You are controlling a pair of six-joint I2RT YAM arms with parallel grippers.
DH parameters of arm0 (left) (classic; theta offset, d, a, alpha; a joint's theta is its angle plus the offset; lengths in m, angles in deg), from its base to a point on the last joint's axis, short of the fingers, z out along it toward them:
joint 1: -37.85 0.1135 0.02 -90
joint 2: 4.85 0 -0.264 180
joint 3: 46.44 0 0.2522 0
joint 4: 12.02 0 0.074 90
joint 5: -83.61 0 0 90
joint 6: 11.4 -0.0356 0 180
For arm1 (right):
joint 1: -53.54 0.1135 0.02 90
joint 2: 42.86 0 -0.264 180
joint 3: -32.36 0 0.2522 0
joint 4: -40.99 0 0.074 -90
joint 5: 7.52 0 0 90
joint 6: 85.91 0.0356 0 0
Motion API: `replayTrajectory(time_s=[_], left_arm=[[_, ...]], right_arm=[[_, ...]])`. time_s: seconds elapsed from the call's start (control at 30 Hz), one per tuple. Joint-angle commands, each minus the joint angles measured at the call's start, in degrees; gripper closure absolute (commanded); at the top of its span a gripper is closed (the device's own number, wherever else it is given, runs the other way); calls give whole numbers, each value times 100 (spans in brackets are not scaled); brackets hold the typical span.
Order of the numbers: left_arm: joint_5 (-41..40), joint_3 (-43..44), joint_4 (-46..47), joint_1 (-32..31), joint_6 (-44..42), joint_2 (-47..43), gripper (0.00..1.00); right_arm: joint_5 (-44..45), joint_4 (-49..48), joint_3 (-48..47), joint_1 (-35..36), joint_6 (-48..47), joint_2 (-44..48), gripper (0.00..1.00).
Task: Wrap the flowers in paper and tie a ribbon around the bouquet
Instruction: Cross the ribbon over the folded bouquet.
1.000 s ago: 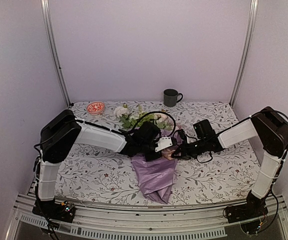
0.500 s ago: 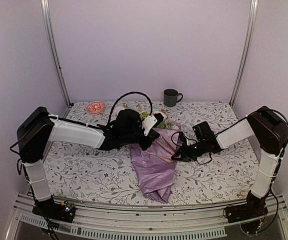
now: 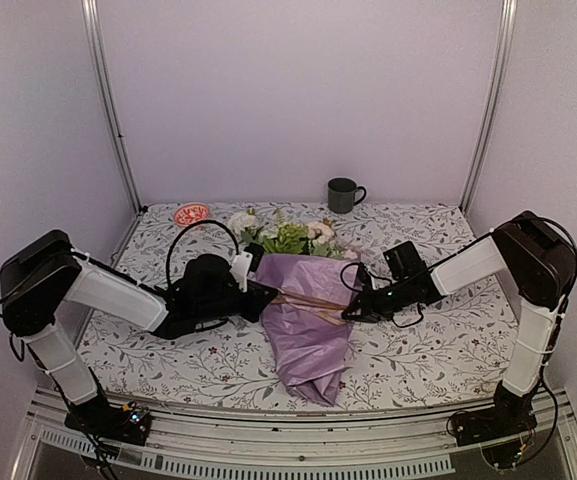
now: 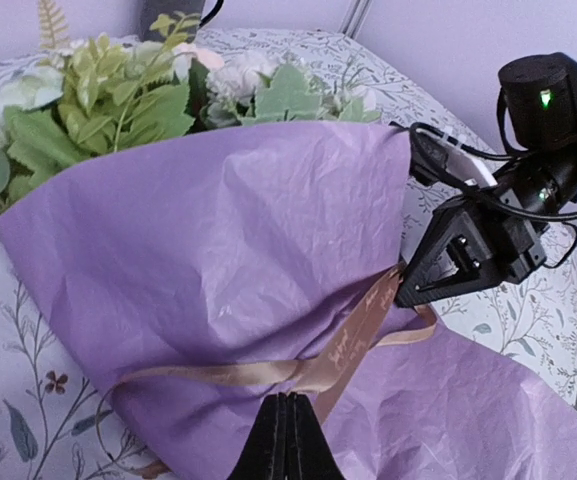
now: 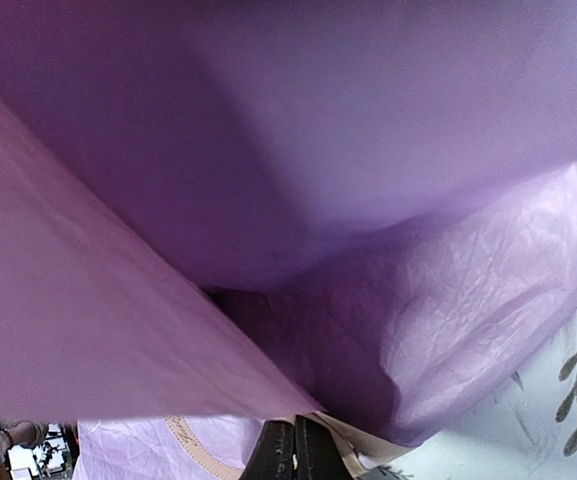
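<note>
The bouquet lies mid-table: lilac paper (image 3: 308,325) wrapped as a cone around the flowers (image 3: 286,236), whose blooms stick out at the far end. The beige ribbon (image 3: 313,299) runs across the cone's middle. My left gripper (image 3: 270,292) sits at the cone's left edge, shut on the ribbon (image 4: 228,374) where two strands meet at its tips (image 4: 286,402). My right gripper (image 3: 349,312) is at the cone's right edge, also shut on the ribbon (image 5: 190,447), its tips (image 5: 294,428) tucked under a fold of paper (image 5: 368,150). Flowers (image 4: 128,95) and the right gripper (image 4: 402,298) show in the left wrist view.
A dark green mug (image 3: 344,194) stands at the back centre-right. A small red patterned dish (image 3: 192,213) sits at the back left. The floral table cloth (image 3: 438,350) covers the table. Purple walls and metal posts close in the sides and back.
My left arm has swung from over the bouquet out to the left and lower, drawing the ribbon across the paper and uncovering the flowers. The right gripper has hardly moved.
</note>
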Motion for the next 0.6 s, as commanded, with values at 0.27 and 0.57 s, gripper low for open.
replayTrajectory(time_s=[0.27, 0.57], left_arm=[[-146, 430, -1526, -657, -1391, -856, 100], [1921, 2013, -2701, -732, -1831, -902, 100]], right_arm=[[52, 315, -166, -13, -196, -230, 100], [47, 337, -189, -16, -251, -307, 100]])
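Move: The left hand, fingers shut on the ribbon, has the waist of the purple-wrapped bouquet about 8 cm to its right, level with it or a centimetre back, and some 7 cm below. The flower heads are roughly 20 cm ahead, 3 cm right and 6 cm down. The ribbon pinch in the right gripper lies 16 cm to the right, level in reach and about 9 cm lower; from that right hand the waist is around 8 cm to its left, 1 cm higher. Keeping its pinch on the ribbon, the left hand first draws back some 4 cm at nearly the same height beside the wrapping, then climbs steeply and swings right above the bouquet, ending about 11 cm higher and 6 cm farther right while the wrist turns clockwise and the fingertips lift, some 20 degrees in all. The right hand stays low at the bouquet's right edge, fingers still shut on the ribbon, holding it as the left hand carries its length up and over. ##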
